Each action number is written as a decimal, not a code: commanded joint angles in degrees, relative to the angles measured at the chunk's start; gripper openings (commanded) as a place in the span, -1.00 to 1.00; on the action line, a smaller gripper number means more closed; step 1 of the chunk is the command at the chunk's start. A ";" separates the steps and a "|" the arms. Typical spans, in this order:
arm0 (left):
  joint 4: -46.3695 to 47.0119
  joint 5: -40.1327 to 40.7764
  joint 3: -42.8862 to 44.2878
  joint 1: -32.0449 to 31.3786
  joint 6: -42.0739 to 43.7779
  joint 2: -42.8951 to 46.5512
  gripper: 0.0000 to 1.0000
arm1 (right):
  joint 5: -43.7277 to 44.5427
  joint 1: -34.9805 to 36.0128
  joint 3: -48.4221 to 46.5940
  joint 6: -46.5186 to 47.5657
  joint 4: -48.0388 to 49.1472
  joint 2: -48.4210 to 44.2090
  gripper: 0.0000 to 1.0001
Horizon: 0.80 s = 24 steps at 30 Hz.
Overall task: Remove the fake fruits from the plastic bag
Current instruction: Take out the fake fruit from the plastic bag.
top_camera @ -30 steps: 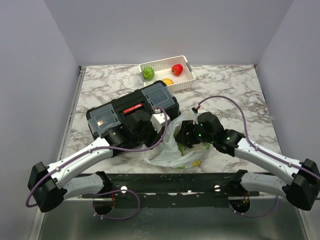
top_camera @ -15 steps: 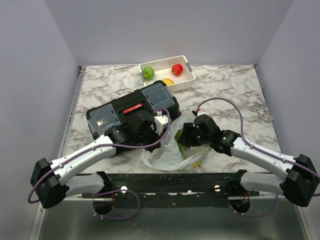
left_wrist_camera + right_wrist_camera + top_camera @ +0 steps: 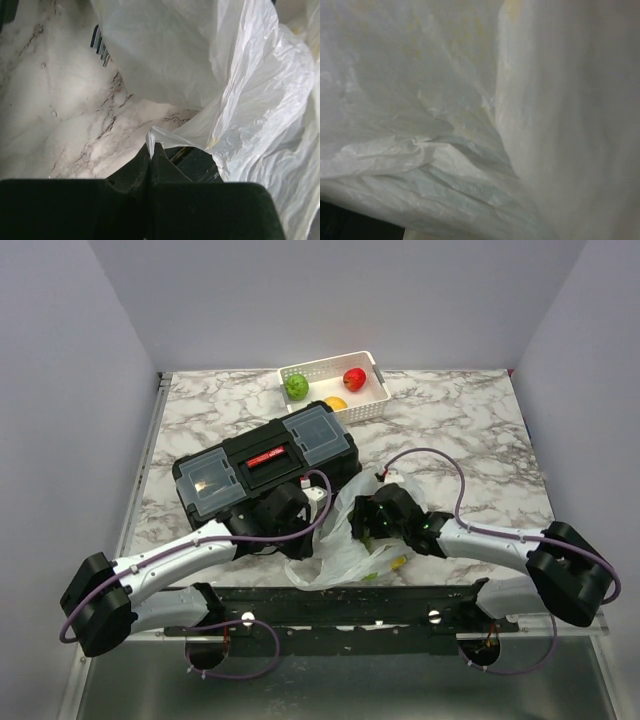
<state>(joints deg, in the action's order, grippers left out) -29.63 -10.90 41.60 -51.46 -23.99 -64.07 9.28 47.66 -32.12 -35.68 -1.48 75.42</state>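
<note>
The white crinkly plastic bag (image 3: 340, 545) lies near the front edge between both arms. My left gripper (image 3: 308, 518) is shut on a fold of its rim (image 3: 151, 146), holding the mouth up. My right gripper (image 3: 364, 524) is pushed into the bag's mouth. The right wrist view is filled with the bag's plastic (image 3: 445, 150), showing faint yellowish patches and no fingers. A yellow-green fruit (image 3: 396, 562) shows through the bag's lower right corner. Green (image 3: 296, 386), red (image 3: 354, 378) and orange (image 3: 336, 403) fruits lie in the white basket (image 3: 372, 400).
A black toolbox (image 3: 265, 462) with clear lid compartments stands just behind the left gripper and the bag. The basket is at the back centre. Grey walls enclose the marble table (image 3: 480, 440) on three sides. The right arm's cable (image 3: 440, 455) loops above it.
Both grippers have moved nearer the front edge. The right one has gone deeper into the bag's mouth, and the left one has drawn the rim along with it.
</note>
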 commanded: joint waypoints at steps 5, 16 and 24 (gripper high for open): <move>4.70 3.72 -2.86 -0.39 -4.55 0.62 -1.00 | 15.72 1.88 1.28 -5.47 4.34 3.96 -0.14; 6.53 5.87 -4.17 -0.39 -3.66 3.57 -1.00 | 5.52 1.87 4.33 -4.56 7.29 -16.68 -0.89; 4.59 9.15 -1.19 -0.37 -1.47 5.22 -1.00 | 1.43 1.85 2.61 -0.73 -2.34 -27.69 -0.99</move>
<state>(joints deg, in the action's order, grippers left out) -24.34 -5.21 38.24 -51.51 -27.03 -60.38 15.05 49.52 -28.21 -39.29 1.85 50.11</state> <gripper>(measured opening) 0.003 0.154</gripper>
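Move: The green fruit lies down in the plastic bag's mouth, only about 3 cm ahead of the open right gripper, 1 cm to its left and 1 cm lower. From that gripper, the black toolbox stands some 14 cm farther out and 20 cm to the left, its middle roughly 3 cm higher; the white basket is about 35 cm ahead and 5 cm left. From the left gripper, shut on the bag's rim, the green fruit is about 9 cm ahead, 13 cm right and 7 cm lower. Push the right gripper about 2 cm forward inside the bag and shut its fingers on the green fruit, then lift briskly some 12 cm, easing back 2 cm and tipping the fingers up towards level. Keep the left fingers pinched on the bag's rim throughout; let that hand sink slightly, then bring it up and forward about 2 cm. ##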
